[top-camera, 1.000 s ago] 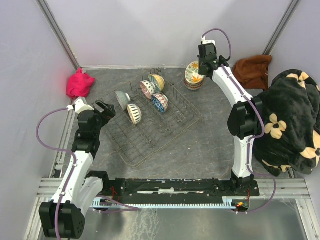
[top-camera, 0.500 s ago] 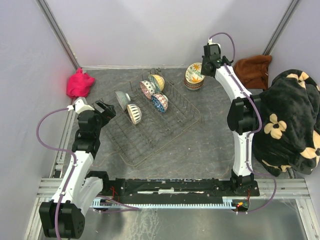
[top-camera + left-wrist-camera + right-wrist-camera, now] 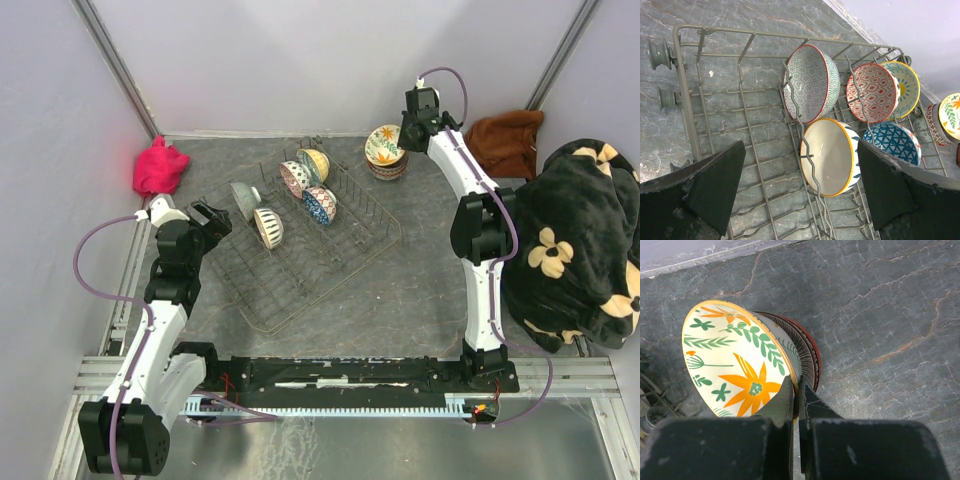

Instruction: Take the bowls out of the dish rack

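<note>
The dish rack (image 3: 330,265) (image 3: 686,100) lies at an angle mid-table with several bowls standing on edge between its tines: grey (image 3: 243,198) (image 3: 810,82), white-inside (image 3: 268,227) (image 3: 829,156), red (image 3: 295,178) (image 3: 871,92), yellow (image 3: 315,163) (image 3: 905,87) and blue (image 3: 320,205) (image 3: 892,142). My right gripper (image 3: 405,135) (image 3: 799,390) is shut on the rim of a floral bowl (image 3: 383,143) (image 3: 735,360), which leans tilted on a stack of bowls (image 3: 388,170) (image 3: 807,352) behind the rack. My left gripper (image 3: 210,218) (image 3: 800,190) hangs open over the rack's left end, holding nothing.
A pink cloth (image 3: 160,168) lies at the back left. At the back right there is a brown cloth (image 3: 505,140), and a black flowered blanket (image 3: 580,240) fills the right side. Walls close in the back and both sides.
The right wrist has shifted a little to the right at the stack, and the floral bowl in it leans more to the left. The left arm has not moved.
</note>
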Action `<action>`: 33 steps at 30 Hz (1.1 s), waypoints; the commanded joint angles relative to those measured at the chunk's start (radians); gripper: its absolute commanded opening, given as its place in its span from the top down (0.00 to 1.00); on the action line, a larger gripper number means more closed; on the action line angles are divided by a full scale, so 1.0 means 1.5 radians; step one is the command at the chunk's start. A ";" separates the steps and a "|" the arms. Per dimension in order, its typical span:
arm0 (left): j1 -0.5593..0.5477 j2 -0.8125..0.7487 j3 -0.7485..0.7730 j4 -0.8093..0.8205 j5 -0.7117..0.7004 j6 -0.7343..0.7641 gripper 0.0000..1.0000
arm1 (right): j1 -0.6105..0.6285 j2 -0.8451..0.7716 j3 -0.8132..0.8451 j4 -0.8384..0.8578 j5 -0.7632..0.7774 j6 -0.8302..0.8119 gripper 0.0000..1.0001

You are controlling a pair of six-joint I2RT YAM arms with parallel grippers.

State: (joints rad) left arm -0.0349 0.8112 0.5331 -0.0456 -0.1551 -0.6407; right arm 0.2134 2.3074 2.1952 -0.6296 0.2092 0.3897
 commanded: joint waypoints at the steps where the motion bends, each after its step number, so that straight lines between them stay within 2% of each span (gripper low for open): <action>1: -0.002 0.001 0.002 0.041 -0.003 -0.020 0.01 | -0.008 -0.003 0.045 0.020 -0.011 0.028 0.99; 9: -0.001 0.000 0.003 0.039 -0.004 -0.020 0.01 | -0.014 0.002 0.043 0.013 -0.024 0.037 0.99; 14: -0.001 0.001 0.003 0.038 -0.004 -0.020 0.01 | -0.016 0.002 0.036 0.013 -0.026 0.037 0.95; 23: -0.001 -0.002 0.004 0.036 -0.005 -0.020 0.01 | -0.018 -0.010 0.017 0.020 -0.024 0.035 0.73; 27: -0.001 -0.001 0.004 0.036 -0.004 -0.021 0.01 | -0.018 -0.018 0.005 0.027 -0.019 0.035 0.68; 33: -0.001 -0.003 0.004 0.035 -0.003 -0.021 0.01 | -0.018 -0.030 -0.004 0.030 -0.013 0.033 0.67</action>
State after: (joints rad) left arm -0.0349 0.8120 0.5331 -0.0422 -0.1551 -0.6407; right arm 0.1913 2.3234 2.1941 -0.6289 0.1810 0.4339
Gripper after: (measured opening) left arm 0.993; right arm 0.323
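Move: The right hand pinches the floral bowl by its right-hand rim above the stack of bowls; the stack's middle lies about 5 cm left, 2 cm ahead and 6 cm below. In the rack, roughly 6 cm lower than this hand, the yellow bowl is some 27 cm left and 3 ahead, the blue bowl about 25 left and 12 back. From the left hand the stack is roughly 26 cm ahead, 46 right and 10 below. Still pinching the floral bowl's rim at first, the right hand lowers it about 1 cm onto the stack, then stops and opens its fingers to roughly a third, letting go of the rim. The open fingers stay around the rim, with hardly any turn of the wrist. ##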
